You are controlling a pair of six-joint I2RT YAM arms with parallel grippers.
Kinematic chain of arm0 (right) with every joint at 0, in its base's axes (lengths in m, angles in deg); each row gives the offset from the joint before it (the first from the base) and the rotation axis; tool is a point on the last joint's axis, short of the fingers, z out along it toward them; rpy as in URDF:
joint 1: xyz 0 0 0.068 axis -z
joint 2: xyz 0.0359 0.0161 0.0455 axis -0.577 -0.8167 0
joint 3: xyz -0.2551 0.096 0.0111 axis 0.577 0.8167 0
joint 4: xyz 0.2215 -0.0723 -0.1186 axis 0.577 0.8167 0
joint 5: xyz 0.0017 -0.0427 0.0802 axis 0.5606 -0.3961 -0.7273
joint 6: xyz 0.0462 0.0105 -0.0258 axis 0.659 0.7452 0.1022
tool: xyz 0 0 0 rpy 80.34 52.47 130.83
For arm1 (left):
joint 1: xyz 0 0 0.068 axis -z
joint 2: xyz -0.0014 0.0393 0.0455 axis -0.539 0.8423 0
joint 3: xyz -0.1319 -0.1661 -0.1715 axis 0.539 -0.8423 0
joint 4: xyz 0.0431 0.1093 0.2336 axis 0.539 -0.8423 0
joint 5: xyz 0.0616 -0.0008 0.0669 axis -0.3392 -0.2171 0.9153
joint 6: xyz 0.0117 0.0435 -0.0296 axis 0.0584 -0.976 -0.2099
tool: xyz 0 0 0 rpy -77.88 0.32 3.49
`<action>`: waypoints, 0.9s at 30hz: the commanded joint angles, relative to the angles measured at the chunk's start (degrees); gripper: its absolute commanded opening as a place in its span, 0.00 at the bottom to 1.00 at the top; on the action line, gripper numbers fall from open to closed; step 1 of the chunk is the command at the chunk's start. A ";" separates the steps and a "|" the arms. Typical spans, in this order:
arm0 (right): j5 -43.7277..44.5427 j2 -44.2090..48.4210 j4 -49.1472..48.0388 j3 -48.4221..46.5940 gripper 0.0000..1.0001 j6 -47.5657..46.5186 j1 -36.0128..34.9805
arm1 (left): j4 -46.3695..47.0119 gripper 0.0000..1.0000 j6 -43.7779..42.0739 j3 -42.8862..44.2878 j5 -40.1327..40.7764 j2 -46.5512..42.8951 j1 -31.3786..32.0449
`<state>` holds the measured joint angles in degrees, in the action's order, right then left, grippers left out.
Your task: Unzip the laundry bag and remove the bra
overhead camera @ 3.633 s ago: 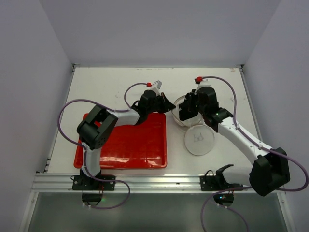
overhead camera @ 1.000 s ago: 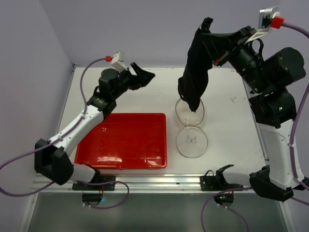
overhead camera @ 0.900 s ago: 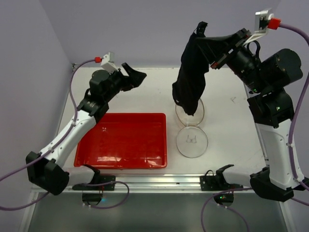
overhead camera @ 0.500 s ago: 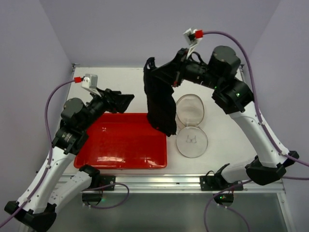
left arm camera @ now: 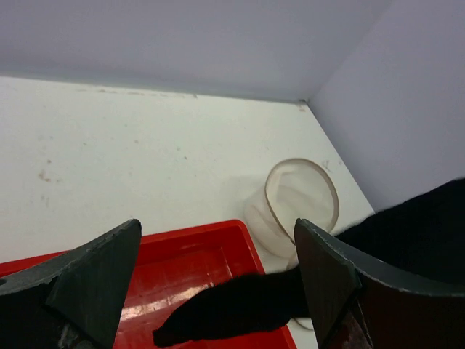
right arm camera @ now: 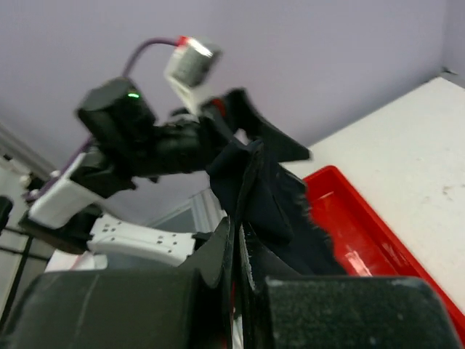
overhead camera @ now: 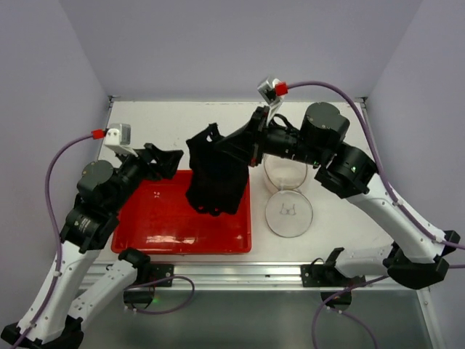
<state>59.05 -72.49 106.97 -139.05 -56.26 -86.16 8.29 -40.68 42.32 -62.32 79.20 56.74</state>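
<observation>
The black bra (overhead camera: 215,179) hangs from my right gripper (overhead camera: 218,143), which is shut on its top edge, and dangles over the right part of the red tray (overhead camera: 156,225). In the right wrist view the jaws (right arm camera: 238,234) pinch the dark fabric of the bra (right arm camera: 276,200) above the tray (right arm camera: 363,222). The mesh laundry bag (overhead camera: 289,212) lies unzipped and folded open right of the tray, also seen as a round mesh pouch (left arm camera: 299,198). My left gripper (overhead camera: 166,161) hovers open over the tray's far left part, holding nothing; the bra's tip (left arm camera: 232,309) shows between its fingers.
The tray (left arm camera: 182,251) has raised walls. White table (overhead camera: 160,123) stretches behind tray and bag, closed in by pale walls. A metal rail (overhead camera: 240,273) runs along the near edge. My left arm (right arm camera: 123,138) is close beside the hanging bra.
My right arm has swung left and up, carrying the bra from above the bag to over the tray. My left arm has drawn back to the left, its gripper now wide open.
</observation>
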 commanded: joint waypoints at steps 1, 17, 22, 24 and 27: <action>10.60 4.14 -6.09 7.79 0.00 -1.40 -0.67 | -6.54 0.90 -0.10 5.39 12.77 -2.64 -0.04; 39.18 -5.07 -27.44 29.01 0.00 -5.79 -18.86 | -12.95 0.91 -0.19 17.26 18.49 2.63 -0.12; 39.17 -16.06 -30.25 24.78 0.00 -4.66 -21.94 | -13.75 0.91 0.16 20.43 19.37 0.45 -0.12; 43.03 -21.59 -32.36 23.11 0.00 -5.18 -23.60 | -14.28 0.91 -0.10 21.31 20.16 -0.53 -0.04; 47.69 -29.06 -33.86 19.25 0.00 -6.41 -25.89 | -15.24 0.91 -0.54 22.10 20.08 -1.06 0.05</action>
<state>99.35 -97.40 79.41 -114.77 -61.20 -109.79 -5.48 -40.68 61.97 -44.14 78.50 56.76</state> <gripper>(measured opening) 0.014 0.905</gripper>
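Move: The right hand holds the black bra in closed fingers, high above the table. The middle of the red tray lies about 12 cm to its left, 5 cm farther out and some 48 cm below. The open laundry bag stands roughly 21 cm to its right and 16 cm ahead, with the bag's lid folded back 22 cm to the right and 4 cm ahead, both 43 to 49 cm below. From the open left hand, the tray's middle is nearly straight underneath, about 34 cm down. The right hand keeps its pinch on the bra and lowers it quickly towards the red tray, first almost straight down and then down and left, some 29 cm down and 15 cm left in all, its left-pointing fingers tipping down by about 25 degrees. The empty left hand stays wide open and clears the way, drawing left and up away from the tray. ##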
